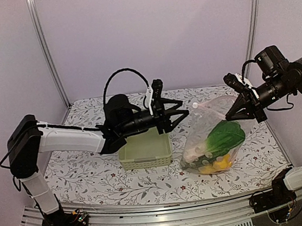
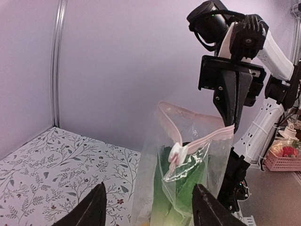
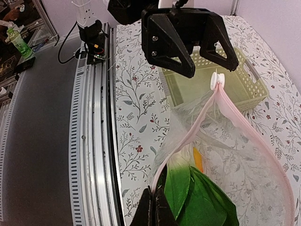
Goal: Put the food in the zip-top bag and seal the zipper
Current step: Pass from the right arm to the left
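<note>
The zip-top bag (image 1: 213,136) stands upright on the table's right side. Inside it are the food: a leafy bok choy (image 1: 224,136) and yellow fruit (image 1: 218,165). My right gripper (image 3: 155,213) is shut on one end of the pink zipper (image 3: 188,136) and holds the bag up. The mouth gapes open, its two strips meeting at a white slider (image 3: 217,79) at the far end. My left gripper (image 1: 183,108) is open and level with that slider (image 2: 176,153), just short of it. The bag (image 2: 188,169) shows ahead between the left fingertips (image 2: 96,207).
A pale green lattice basket (image 1: 145,160) sits under the left arm, left of the bag. The metal rail (image 3: 94,141) runs along the table's near edge. Off the table are a pink basket (image 2: 282,160) and a green bottle (image 3: 19,42).
</note>
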`<state>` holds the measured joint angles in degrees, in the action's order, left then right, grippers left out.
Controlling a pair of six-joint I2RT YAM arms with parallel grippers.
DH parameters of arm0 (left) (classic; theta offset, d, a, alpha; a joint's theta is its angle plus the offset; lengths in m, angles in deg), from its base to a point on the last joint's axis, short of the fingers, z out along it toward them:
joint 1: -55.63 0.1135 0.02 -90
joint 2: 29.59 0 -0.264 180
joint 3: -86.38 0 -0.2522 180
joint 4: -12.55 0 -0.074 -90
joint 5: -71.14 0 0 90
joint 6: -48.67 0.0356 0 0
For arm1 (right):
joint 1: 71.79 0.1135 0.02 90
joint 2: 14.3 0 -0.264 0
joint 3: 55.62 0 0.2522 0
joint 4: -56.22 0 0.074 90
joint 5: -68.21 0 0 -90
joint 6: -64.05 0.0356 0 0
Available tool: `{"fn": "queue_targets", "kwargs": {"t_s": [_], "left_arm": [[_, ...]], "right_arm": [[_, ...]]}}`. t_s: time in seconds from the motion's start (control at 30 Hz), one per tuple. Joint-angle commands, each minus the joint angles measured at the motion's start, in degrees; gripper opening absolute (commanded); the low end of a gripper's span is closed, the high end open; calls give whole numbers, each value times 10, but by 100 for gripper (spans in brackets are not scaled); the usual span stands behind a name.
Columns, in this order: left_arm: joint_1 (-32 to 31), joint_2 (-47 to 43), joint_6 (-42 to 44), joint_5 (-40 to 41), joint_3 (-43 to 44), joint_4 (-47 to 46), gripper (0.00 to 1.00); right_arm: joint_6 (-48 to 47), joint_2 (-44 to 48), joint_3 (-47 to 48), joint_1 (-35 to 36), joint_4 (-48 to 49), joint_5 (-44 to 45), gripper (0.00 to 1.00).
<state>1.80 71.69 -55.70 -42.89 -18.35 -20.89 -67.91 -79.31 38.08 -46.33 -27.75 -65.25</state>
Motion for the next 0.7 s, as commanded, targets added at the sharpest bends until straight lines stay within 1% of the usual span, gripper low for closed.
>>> {"fn": "queue_targets", "kwargs": {"t_s": [0.0,0.07,0.17,0.27,0.53,0.67], "left_arm": [[6,42,-32,-70,39,-48,57],[7,59,-49,-93,49,-65,52],[7,78,-67,-114,66,-76,46],[7,91,-77,-129,77,-83,44],[6,110,-87,-145,99,-78,31],[6,113,-82,-148,105,-59,22]], "right_arm": [[6,-4,2,2,7,-11,0],[6,-5,2,2,7,-9,0],[6,-5,2,2,5,-7,0],[6,-6,2,2,7,-4,0],[15,-10,1,3,14,2,0],[20,-13,0,3,18,6,0]]}}
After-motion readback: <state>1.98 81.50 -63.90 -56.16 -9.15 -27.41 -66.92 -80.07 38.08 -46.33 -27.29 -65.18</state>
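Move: The white zipper slider at the bag's near-left corner is about 4 cm to the left hand's right, roughly 1 cm back and about level with the hand. The food bundled in the bag lies some 10 cm right, 5 cm back and 17 cm below; the empty basket is about 18 cm left, 6 cm ahead and 23 cm down. From the right hand, which pinches the bag's rim, the slider is about 11 cm left, 6 cm ahead and slightly lower. The left fingers come in around the zipper slider and narrow from well open to about a quarter, so that it sits between their tips, not yet clearly pinched. To get there the hand goes some 3.5 cm to its right and a little back, turning about 15 degrees clockwise and slowing to almost nothing. The right hand stays put and keeps its pinch on the bag's rim. ##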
